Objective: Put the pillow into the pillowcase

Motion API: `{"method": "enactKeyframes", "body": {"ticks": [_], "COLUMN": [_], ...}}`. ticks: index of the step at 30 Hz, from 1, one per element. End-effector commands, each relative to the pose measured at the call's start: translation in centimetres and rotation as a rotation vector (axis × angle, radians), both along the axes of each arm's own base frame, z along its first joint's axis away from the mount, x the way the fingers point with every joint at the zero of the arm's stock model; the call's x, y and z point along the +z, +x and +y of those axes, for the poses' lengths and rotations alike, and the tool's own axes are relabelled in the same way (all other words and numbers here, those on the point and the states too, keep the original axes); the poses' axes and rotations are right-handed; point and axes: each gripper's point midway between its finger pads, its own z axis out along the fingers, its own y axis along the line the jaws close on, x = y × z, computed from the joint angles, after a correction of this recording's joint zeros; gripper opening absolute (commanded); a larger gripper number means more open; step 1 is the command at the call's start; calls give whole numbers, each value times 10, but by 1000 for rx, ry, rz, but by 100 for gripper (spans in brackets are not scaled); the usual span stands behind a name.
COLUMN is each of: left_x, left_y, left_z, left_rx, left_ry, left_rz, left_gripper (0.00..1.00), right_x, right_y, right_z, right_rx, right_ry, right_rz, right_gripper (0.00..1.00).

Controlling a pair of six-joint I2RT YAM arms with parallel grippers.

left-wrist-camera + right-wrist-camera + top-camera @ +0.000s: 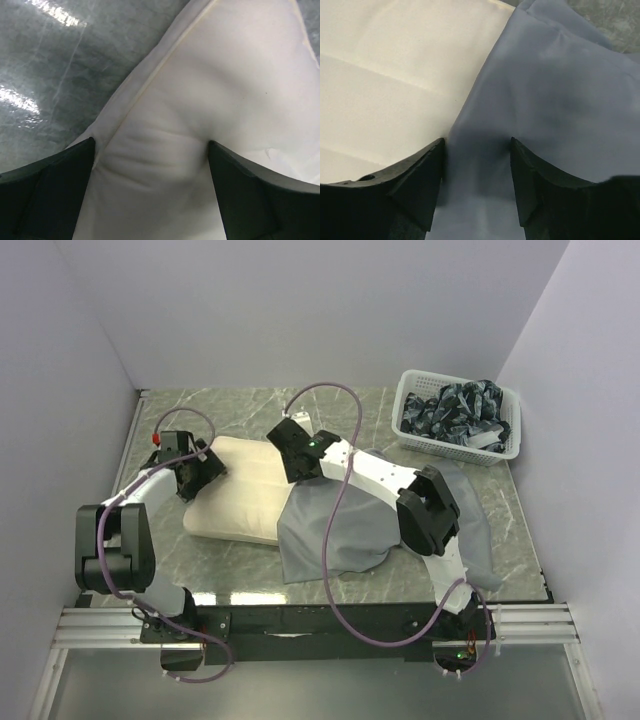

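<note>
The cream pillow [238, 498] lies across the left middle of the table, and its right part is covered by the grey pillowcase [335, 530]. My left gripper [203, 470] is open wide at the pillow's far left corner. In the left wrist view the left gripper [150, 150] has its fingers on either side of the creased pillow [210, 75] corner. My right gripper [300, 466] rests at the pillowcase's left edge. In the right wrist view the right gripper [477, 145] has its jaws apart on the grey pillowcase [560, 90], beside the bare pillow [395, 75].
A white basket [505, 445] holding dark patterned cloth stands at the far right corner. White walls close in the left, back and right sides of the marbled table [240, 410]. The right arm's purple cable loops over the pillowcase.
</note>
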Motion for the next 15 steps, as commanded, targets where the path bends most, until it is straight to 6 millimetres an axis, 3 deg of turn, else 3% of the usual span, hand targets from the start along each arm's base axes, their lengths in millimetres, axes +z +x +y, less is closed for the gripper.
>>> {"method": "enactKeyframes", "body": {"ticks": [1,2,5,6,8,9,13,14,15], "left_x": [2,-2,8,11,18,21,51,54,65], "left_y": [0,-3,-2,-2,-6,-8,-22,-26,-28], "left_z": [-31,-36,-70,-75,-96,-102,-138,-144,-150], "left_rx": [-121,-128,-216,-233,-295,-305,-369,-378,-384], "left_ry": [-79,-107,-189,-199,-234,-249,-297,-305,-318], "left_rz": [-18,-13,-66,-78,-93,-99,-183,-187,-215], "left_gripper": [99,92,66,39,6,1,1,1,1], "right_x": [10,10,23,34,45,58,101,103,123], "right_y": [11,11,5,3,-10,-13,-39,-49,-54], "right_z": [-8,-6,9,15,33,41,82,95,105], "right_rx": [-8,-2,44,58,115,136,237,270,290], "right_ry": [-19,-14,12,24,48,74,171,172,206], "right_rz": [-27,-22,-17,-27,-19,-31,-57,-62,-82], "right_gripper": [54,39,18,14,2,0,0,0,0]}}
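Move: The left hand's open fingers already straddle the pillow's left edge, its fabric right at the hand point and about 1 cm below; the pillowcase mouth lies some 20 cm to that hand's right and about 1 cm nearer the base. The right hand's half-closed fingers already straddle the pillowcase mouth, about 1 cm below its hand point, with the pillow's middle some 12 cm to its left and 3 cm back. Left pinches the pillow, carrying it 10 cm right; right pinches the pillowcase mouth, lifting 7 cm and leftward. ##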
